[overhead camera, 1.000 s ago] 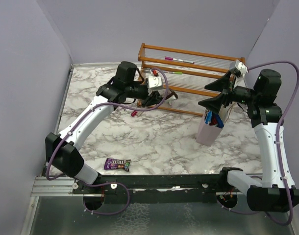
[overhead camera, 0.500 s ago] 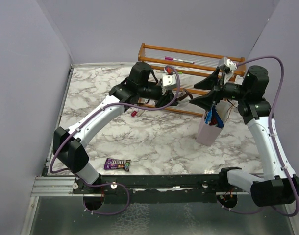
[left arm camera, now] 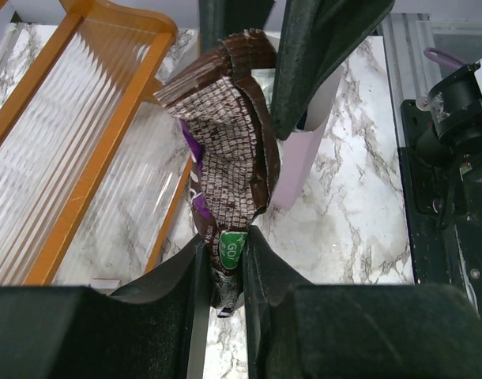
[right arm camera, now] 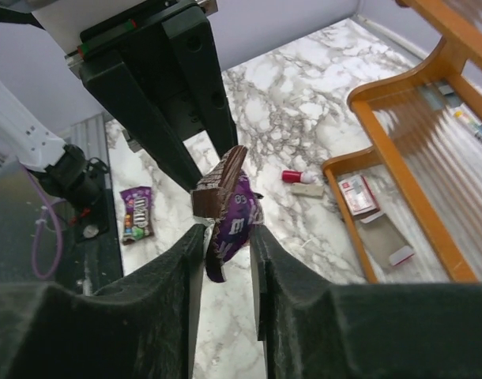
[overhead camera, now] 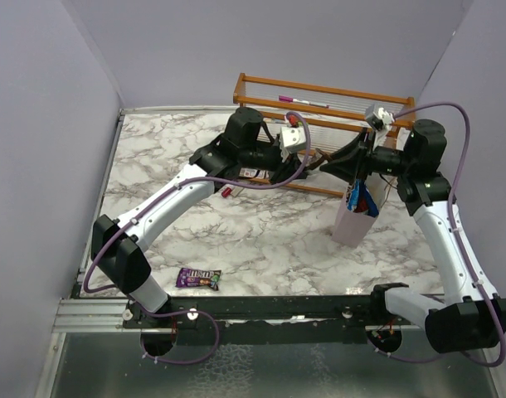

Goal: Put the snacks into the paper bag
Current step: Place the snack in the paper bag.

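A dark brown and purple snack packet hangs in mid air in front of the wooden rack. My left gripper is shut on its lower end, at the green label. My right gripper faces it and is shut on the other end of the same packet. In the top view both grippers, left and right, meet just left of the pale lilac paper bag, which stands upright with a red-blue snack sticking out. A purple snack packet lies flat near the front edge.
The wooden rack with clear shelves stands at the back, close behind both grippers. A tiny red cylinder and white cards lie on the marble by the rack's foot. The bag also shows in the left wrist view.
My left arm carried the packet to the right, away from the rack's foot. My right arm swung left to meet it, and its jaws narrowed from wide open onto the packet.
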Robot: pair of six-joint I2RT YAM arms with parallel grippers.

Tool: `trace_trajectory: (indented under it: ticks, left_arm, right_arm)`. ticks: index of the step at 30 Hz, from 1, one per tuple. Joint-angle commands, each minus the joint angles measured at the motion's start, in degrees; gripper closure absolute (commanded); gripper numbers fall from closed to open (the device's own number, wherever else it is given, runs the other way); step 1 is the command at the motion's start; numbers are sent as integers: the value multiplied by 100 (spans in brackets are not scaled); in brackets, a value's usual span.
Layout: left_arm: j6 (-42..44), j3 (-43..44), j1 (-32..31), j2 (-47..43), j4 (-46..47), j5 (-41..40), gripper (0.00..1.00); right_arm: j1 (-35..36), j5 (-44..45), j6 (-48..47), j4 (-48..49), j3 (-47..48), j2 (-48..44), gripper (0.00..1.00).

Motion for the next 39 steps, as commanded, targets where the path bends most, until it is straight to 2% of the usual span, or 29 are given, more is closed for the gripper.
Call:
trace_trajectory:
  ticks: [1, 5, 6, 15, 18, 22, 29, 39]
  left_arm:
    - [-100, 90, -86, 29, 254, -162, 99]
    - [-149, 61, -94, -4, 254, -260, 94]
    - [-151, 52, -91, -24, 255, -276, 92]
    - [-21, 124, -95, -138, -124, -454, 54]
    - [230, 173, -91, -205, -464, -751, 42]
    - [614, 149, -82, -371, -767, -1387, 32]
    - [963, 12, -2, -685, -1250, -2508, 19]
    - [1228, -421, 256, -1126, -1363, -3020, 16]
  right_arm:
    - [30, 281, 182, 352, -213, -213, 78]
    - [28, 594, 112, 340, -317, -415, 97]
    - [30, 682, 65, 305, -327, -459, 99]
    - [-167, 1172, -404, -217, -191, -890, 99]
    - [-278, 1349, -625, -543, -26, -1008, 99]
    - [-440, 1634, -990, -974, 240, -1172, 99]
    - [-718, 2454, -1765, -1947, 805, -1593, 99]
    - [-1054, 3169, -2719, -3427, 1407, -1944, 99]
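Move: Between the two hands, the brown snack is still pinched by the left fingers, its middle about 4 cm to the right of that hand and 2 cm to the left of the right hand point, almost between the right fingers. The middle of the paper bag stands roughly 12 cm to the right of the right hand, about level in reach and some 20 cm below. The wooden rack's middle is around 22 cm ahead of the right hand, straight out, and about 20 cm below. Closing its half-open fingers, the right hand pinches the snack; the left fingers then spread wide and let go, and that hand draws off left about 9 cm and forward 4 cm. The right carries the snack right some 10 cm and up 6 cm, drifting back slightly, to above the paper bag, its wrist swinging about 35 degrees clockwise while tipping and rolling. ##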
